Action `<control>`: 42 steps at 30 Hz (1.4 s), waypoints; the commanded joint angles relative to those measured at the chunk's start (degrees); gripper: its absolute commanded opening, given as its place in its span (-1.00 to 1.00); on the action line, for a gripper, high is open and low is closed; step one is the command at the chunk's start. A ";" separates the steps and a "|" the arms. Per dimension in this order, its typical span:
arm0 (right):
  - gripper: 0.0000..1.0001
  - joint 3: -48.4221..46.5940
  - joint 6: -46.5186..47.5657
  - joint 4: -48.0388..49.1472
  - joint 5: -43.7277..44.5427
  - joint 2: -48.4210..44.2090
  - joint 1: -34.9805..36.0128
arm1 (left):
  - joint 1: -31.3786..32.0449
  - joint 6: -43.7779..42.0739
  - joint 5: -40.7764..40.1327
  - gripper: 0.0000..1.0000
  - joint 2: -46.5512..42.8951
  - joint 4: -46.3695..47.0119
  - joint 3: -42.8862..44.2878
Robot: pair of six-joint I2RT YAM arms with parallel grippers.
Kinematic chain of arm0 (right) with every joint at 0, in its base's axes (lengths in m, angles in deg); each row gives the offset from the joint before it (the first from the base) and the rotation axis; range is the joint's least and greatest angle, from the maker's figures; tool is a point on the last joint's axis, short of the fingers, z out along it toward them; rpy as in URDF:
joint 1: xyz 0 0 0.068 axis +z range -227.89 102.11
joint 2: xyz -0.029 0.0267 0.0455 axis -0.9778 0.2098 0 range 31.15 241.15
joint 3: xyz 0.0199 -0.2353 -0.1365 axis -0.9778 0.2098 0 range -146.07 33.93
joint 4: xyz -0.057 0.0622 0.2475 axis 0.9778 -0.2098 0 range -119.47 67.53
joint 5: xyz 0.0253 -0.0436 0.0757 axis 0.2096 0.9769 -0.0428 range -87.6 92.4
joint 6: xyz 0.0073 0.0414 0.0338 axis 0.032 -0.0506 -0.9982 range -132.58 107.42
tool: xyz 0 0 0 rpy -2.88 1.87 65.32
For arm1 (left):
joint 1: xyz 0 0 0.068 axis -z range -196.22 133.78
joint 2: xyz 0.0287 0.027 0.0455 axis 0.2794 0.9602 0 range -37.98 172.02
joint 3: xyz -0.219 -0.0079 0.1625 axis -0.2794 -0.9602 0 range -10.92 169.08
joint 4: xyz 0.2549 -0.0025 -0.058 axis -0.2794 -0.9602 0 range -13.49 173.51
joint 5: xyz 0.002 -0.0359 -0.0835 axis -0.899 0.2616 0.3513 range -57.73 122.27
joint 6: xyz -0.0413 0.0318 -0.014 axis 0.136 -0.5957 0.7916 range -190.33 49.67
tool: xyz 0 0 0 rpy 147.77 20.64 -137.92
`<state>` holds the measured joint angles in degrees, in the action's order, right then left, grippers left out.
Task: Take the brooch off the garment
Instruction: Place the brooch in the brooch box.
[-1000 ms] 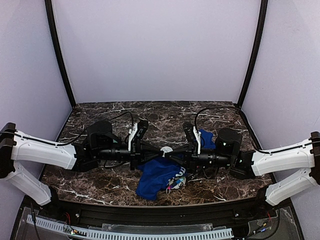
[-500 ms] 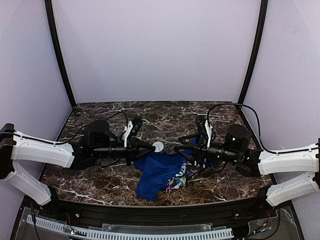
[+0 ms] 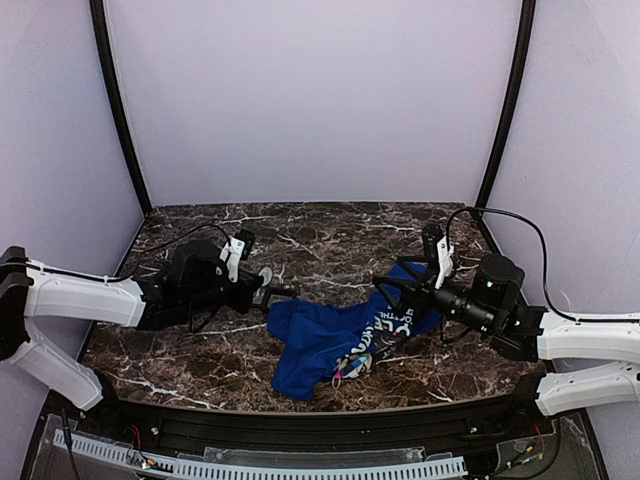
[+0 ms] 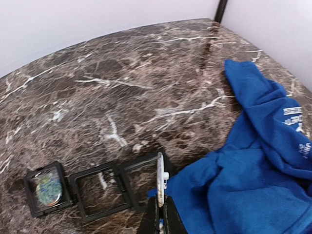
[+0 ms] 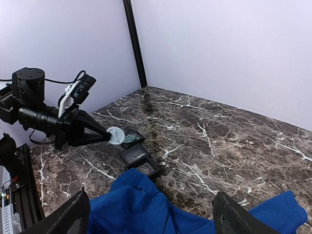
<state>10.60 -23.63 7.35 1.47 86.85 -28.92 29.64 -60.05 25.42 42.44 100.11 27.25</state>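
Observation:
The garment (image 3: 315,340), a crumpled blue cloth with white lettering, lies on the marble near the front edge. My left gripper (image 4: 161,207) is shut on the brooch (image 4: 159,171), a small round disc seen edge-on. Its white back with a short post shows. The brooch (image 5: 116,136) hangs clear of the garment (image 4: 253,161), just above a row of small dark trays. In the top view the left gripper (image 3: 262,284) is left of the cloth. My right gripper (image 5: 156,219) stands open above the garment (image 5: 141,204), nothing between its fingers (image 5: 73,214).
Three small dark square trays (image 4: 100,191) sit in a row left of the cloth. The leftmost tray (image 4: 46,187) holds a round multicoloured piece. A colourful patch (image 3: 350,365) shows at the garment's near edge. Black corner posts (image 5: 134,44) and pale walls enclose the marble table (image 3: 330,225).
My right gripper has opened and drawn back to the right. My left gripper has carried the brooch leftward, off the garment and over to the trays.

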 commanded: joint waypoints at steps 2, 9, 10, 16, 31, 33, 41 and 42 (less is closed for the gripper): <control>0.76 1.99 -0.19 -1.19 4.45 -1.84 -0.89 | -2.26 0.71 -10.56 -0.98 4.58 -7.41 2.88; 0.78 3.02 -0.56 -2.08 4.63 -4.02 -1.06 | -3.84 0.82 -12.04 -0.99 11.68 -8.13 6.07; 0.78 3.15 -0.67 -2.13 4.62 -4.30 -1.07 | -3.89 0.72 -12.66 -0.99 12.03 -8.14 6.51; 0.79 3.63 -0.86 -2.40 4.70 -5.41 -1.06 | -4.38 -0.13 -15.30 -0.98 15.09 -8.95 8.09; 0.80 3.39 -0.69 -1.91 4.30 -4.50 -1.07 | -5.26 -0.50 -18.47 -0.98 18.56 -9.42 9.36; 0.80 3.38 -0.58 -1.90 4.33 -4.35 -1.07 | -5.26 -0.68 -18.20 -0.98 18.88 -9.55 9.52; 0.80 3.03 -0.55 -1.94 4.29 -3.83 -1.07 | -5.26 -1.15 -16.78 -0.94 19.65 -9.88 9.73; 0.80 3.03 -0.55 -1.94 4.33 -3.77 -1.07 | -5.31 -1.34 -16.65 -0.93 19.65 -9.86 9.73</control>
<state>13.50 -24.00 4.23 5.25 82.72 -29.58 24.75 -60.57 8.26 61.79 91.87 35.97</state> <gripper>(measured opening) 0.901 0.028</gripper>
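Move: The left hand already pinches the brooch; the empty middle frame of the brooch box lies about 7 cm ahead, 3 cm left and 13 cm below. The frame hinged to its right is some 7 cm ahead and 3 cm right, the flower box about 8 cm ahead and 9 cm left, and the garment's middle roughly 2 cm back and 16 cm right. From the right hand, the middle frame lies some 15 cm ahead, 24 cm left and 22 cm below. Still pinching the brooch on edge, the left hand sinks about 9 cm while going some 6 cm forward and 6 cm left, quickly at first, then easing to a halt low over the left rim of the middle frame. Its wrist turns some 30 degrees in all, counter-clockwise and steeper down; the grip only begins to ease at the end. The right hand, empty and wide open, drifts about 2 cm to its right. ##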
